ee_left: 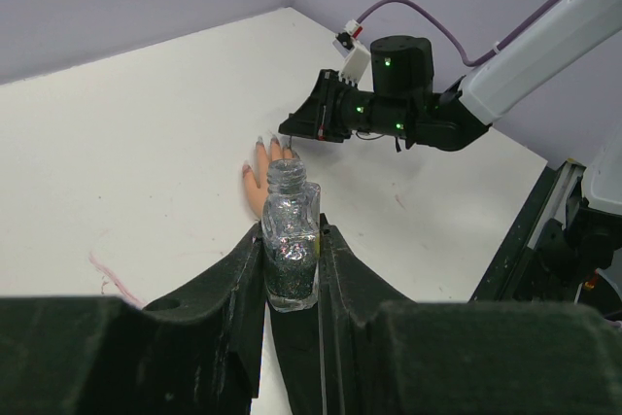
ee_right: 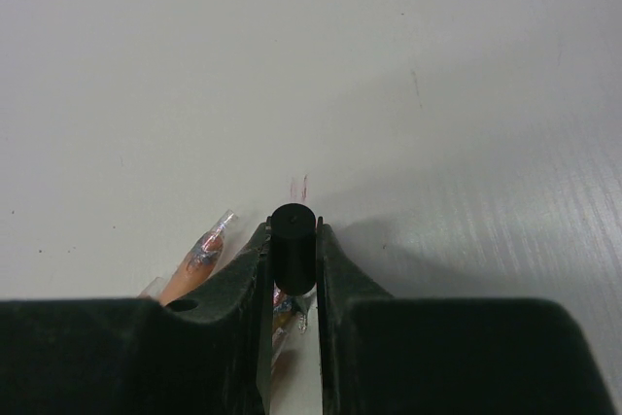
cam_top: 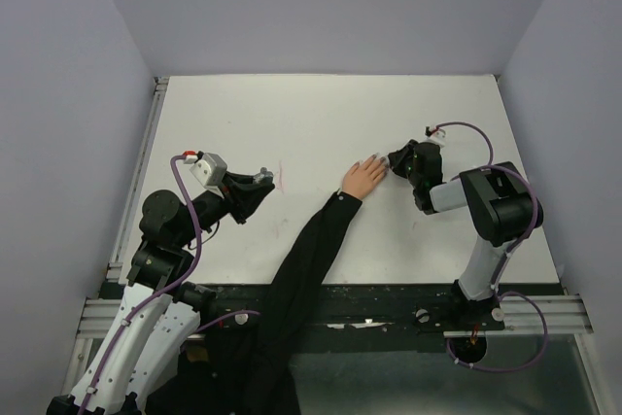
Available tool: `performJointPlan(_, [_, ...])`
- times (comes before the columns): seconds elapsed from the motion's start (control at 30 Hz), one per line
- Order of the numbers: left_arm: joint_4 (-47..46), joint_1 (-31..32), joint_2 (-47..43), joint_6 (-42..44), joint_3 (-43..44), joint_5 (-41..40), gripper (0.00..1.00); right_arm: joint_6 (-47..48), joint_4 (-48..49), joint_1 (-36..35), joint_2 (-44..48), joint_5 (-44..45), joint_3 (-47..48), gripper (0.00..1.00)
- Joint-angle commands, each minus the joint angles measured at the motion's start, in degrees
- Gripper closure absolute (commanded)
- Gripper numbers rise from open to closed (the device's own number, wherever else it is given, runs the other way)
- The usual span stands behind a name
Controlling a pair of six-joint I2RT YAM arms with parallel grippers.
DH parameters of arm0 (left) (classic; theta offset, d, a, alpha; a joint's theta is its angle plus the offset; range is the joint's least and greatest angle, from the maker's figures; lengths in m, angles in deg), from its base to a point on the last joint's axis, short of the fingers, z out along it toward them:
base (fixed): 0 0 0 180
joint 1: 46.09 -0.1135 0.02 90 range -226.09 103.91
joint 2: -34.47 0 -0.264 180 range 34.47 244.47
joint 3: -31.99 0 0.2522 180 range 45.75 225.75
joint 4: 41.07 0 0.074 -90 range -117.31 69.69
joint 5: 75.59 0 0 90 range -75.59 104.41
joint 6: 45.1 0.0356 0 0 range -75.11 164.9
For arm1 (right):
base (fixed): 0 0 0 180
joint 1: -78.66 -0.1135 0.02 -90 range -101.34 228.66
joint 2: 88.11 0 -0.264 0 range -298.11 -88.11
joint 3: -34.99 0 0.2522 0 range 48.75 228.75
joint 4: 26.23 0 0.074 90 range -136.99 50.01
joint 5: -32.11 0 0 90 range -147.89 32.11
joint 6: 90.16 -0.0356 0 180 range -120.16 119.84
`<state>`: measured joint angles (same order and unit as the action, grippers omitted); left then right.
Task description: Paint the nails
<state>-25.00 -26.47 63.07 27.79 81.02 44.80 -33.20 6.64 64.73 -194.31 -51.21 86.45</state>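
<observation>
A pale peach fake hand lies mid-table, its long black sleeve running to the near edge. Its nails point at my right gripper, which is shut on a black brush cap. In the right wrist view the cap hangs just over a nail streaked with glitter, and another glittered nail lies to the left. My left gripper hovers left of the hand, shut on an uncapped glass bottle of dark glitter polish. Hand and right gripper show behind it.
Faint pink smears mark the white table beside the left gripper. Lilac walls close in the back and both sides. A metal rail runs along the table's left edge, and a black bar lines the near edge.
</observation>
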Motion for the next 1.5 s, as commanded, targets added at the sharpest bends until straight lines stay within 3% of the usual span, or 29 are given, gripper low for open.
performJointPlan(0.0, [-1.1,0.3,-0.7,0.8,1.7,-0.2,1.00,-1.2,1.2,-0.3,-0.1,2.3,-0.2,0.99])
performJointPlan(0.3, [-1.3,0.3,-1.4,0.8,1.7,-0.3,1.00,-1.2,5.9,0.3,6.8,-0.1,-4.4,0.99])
performJointPlan(0.63, [-1.3,0.3,-2.5,0.8,1.4,-0.7,1.00,2.2,2.1,0.3,17.9,-1.1,-7.0,0.99])
performJointPlan(1.13, [-1.5,0.3,-2.7,0.1,1.0,0.0,1.00,5.5,-20.9,0.2,38.9,-19.0,-1.0,0.99])
performJointPlan(1.47, [-1.6,0.3,-2.4,-0.2,1.0,0.4,1.00,3.3,-25.7,-0.7,44.7,-26.0,2.5,0.99])
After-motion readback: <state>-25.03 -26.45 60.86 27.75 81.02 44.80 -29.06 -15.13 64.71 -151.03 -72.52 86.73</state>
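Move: The right hand holds the black cap with its brush at the mannequin hand's nearest nail, which sits about 1 cm ahead, 1 cm to the left and 3 cm below. The middle of the mannequin hand is some 7 cm to the left, 5 cm back and 4 cm below. The open polish bottle is up roughly 28 cm, 29 cm to the left and 24 cm back; it's already in the left hand's fingers, right at that hand point. The right hand lifts the brush off the nail and climbs about 23 cm, almost straight up at first, then drawing back some 9 cm and a little left, up and away from the mannequin hand towards the polish bottle. As it goes, its fingers tip up by some 20 degrees and swing about as far counter-clockwise, keeping their grip on the cap, while the left hand holds the bottle upright nearly in place. ##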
